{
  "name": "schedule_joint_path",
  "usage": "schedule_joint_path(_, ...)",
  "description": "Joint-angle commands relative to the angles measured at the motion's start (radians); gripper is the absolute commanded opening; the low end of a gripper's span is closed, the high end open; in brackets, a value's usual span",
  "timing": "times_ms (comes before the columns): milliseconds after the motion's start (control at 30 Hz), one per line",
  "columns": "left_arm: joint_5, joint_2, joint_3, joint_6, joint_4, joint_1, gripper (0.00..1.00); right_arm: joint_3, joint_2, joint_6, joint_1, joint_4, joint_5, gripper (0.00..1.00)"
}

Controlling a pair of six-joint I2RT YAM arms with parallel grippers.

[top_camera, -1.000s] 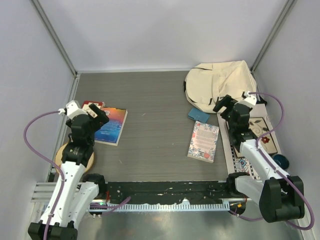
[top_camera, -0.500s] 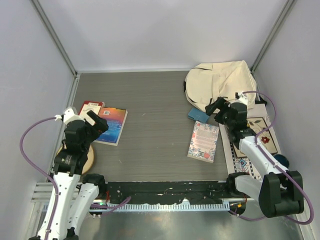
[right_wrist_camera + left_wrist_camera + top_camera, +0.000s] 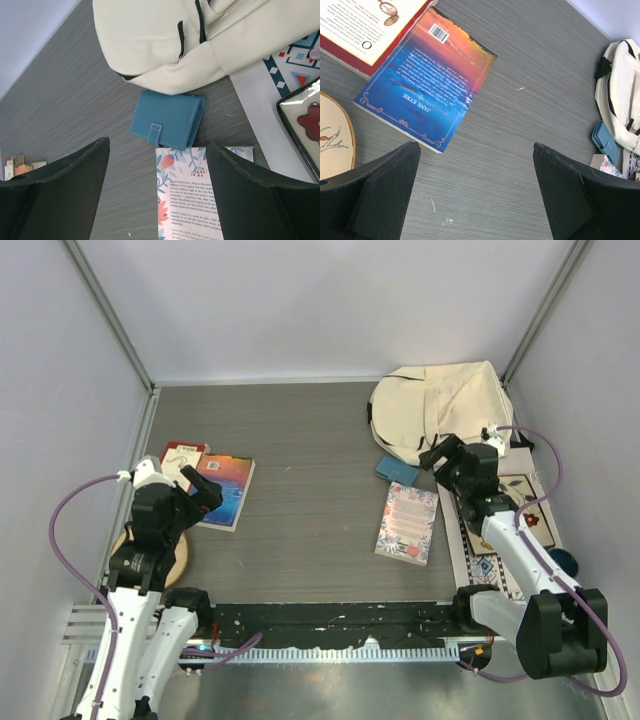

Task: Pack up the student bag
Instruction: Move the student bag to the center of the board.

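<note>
The student bag (image 3: 440, 410) lies at the back right, cream with black zip lines, and its lower edge fills the top of the right wrist view (image 3: 200, 40). A blue wallet (image 3: 398, 471) rests against its near edge (image 3: 167, 119), touching a floral book (image 3: 407, 522) just in front. My right gripper (image 3: 440, 454) hovers open over the wallet and the book's top (image 3: 157, 145), with nothing between its fingers. My left gripper (image 3: 197, 492) is open over bare table (image 3: 476, 150) beside a blue book (image 3: 427, 90).
A red and white book (image 3: 182, 455) lies beside the blue book. A round wooden disc (image 3: 150, 550) sits under the left arm. A patterned mat (image 3: 490, 540) at the right carries a flower tray (image 3: 525, 508), with a dark mug (image 3: 562, 562) close by. Walls enclose three sides.
The left arm drew back toward its base and sank lower. The right gripper swung left toward the bag's near edge, then eased slightly back; both stay open.
</note>
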Motion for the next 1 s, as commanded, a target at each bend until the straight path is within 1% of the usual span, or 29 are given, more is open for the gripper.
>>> schedule_joint_path(0,0.05,0.026,0.004,0.018,0.033,0.001,1.0,0.111,0.056,0.078,-0.01,-0.028,0.112,0.82)
schedule_joint_path(200,0.089,0.053,0.012,0.037,0.005,0.001,1.0,0.186,0.237,0.177,-0.039,-0.044,0.208,0.84)
schedule_joint_path(333,0.106,0.013,-0.023,0.017,0.01,0.001,1.0,0.229,0.346,0.214,-0.068,-0.045,0.207,0.86)
schedule_joint_path(500,0.116,-0.013,-0.049,-0.001,0.037,0.001,1.0,0.275,0.469,0.232,-0.122,-0.036,0.205,0.86)
schedule_joint_path(533,0.115,-0.013,-0.053,-0.001,0.039,0.001,1.0,0.274,0.486,0.232,-0.133,0.009,0.196,0.86)
schedule_joint_path(600,0.119,-0.004,-0.056,0.0,0.042,0.001,1.0,0.286,0.513,0.238,-0.142,0.034,0.179,0.86)
schedule_joint_path(733,0.138,0.014,-0.074,-0.003,0.063,0.001,1.0,0.335,0.598,0.246,-0.154,0.042,0.172,0.86)
schedule_joint_path(867,0.141,0.026,-0.085,-0.003,0.068,0.001,1.0,0.367,0.639,0.263,-0.167,0.042,0.169,0.86)
schedule_joint_path(900,0.142,0.028,-0.086,-0.006,0.068,0.0,0.99,0.375,0.645,0.266,-0.168,0.074,0.167,0.86)
schedule_joint_path(967,0.141,0.027,-0.092,-0.008,0.072,0.001,1.0,0.387,0.667,0.269,-0.17,0.079,0.163,0.86)
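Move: The right hand hovers open, with the student bag's middle about 20 cm ahead, 4 cm to its right and 12 cm below. The blue wallet lies some 5 cm ahead and 6 cm left of this hand, while the floral book lies about 9 cm back and 4 cm left, both roughly 14 cm below. From the left hand the bag is around 28 cm ahead, 57 cm right and 18 cm lower. Forward over the table at first, then down and to the right as well, the right hand reaches about 9 cm each way to the bag's near right edge, ending low beside the cloth. It turns some 25 degrees clockwise and tips further down, fingers staying wide open; contact can't be made out. The left hand, open and empty, sinks about 4 cm and drifts slightly right. ##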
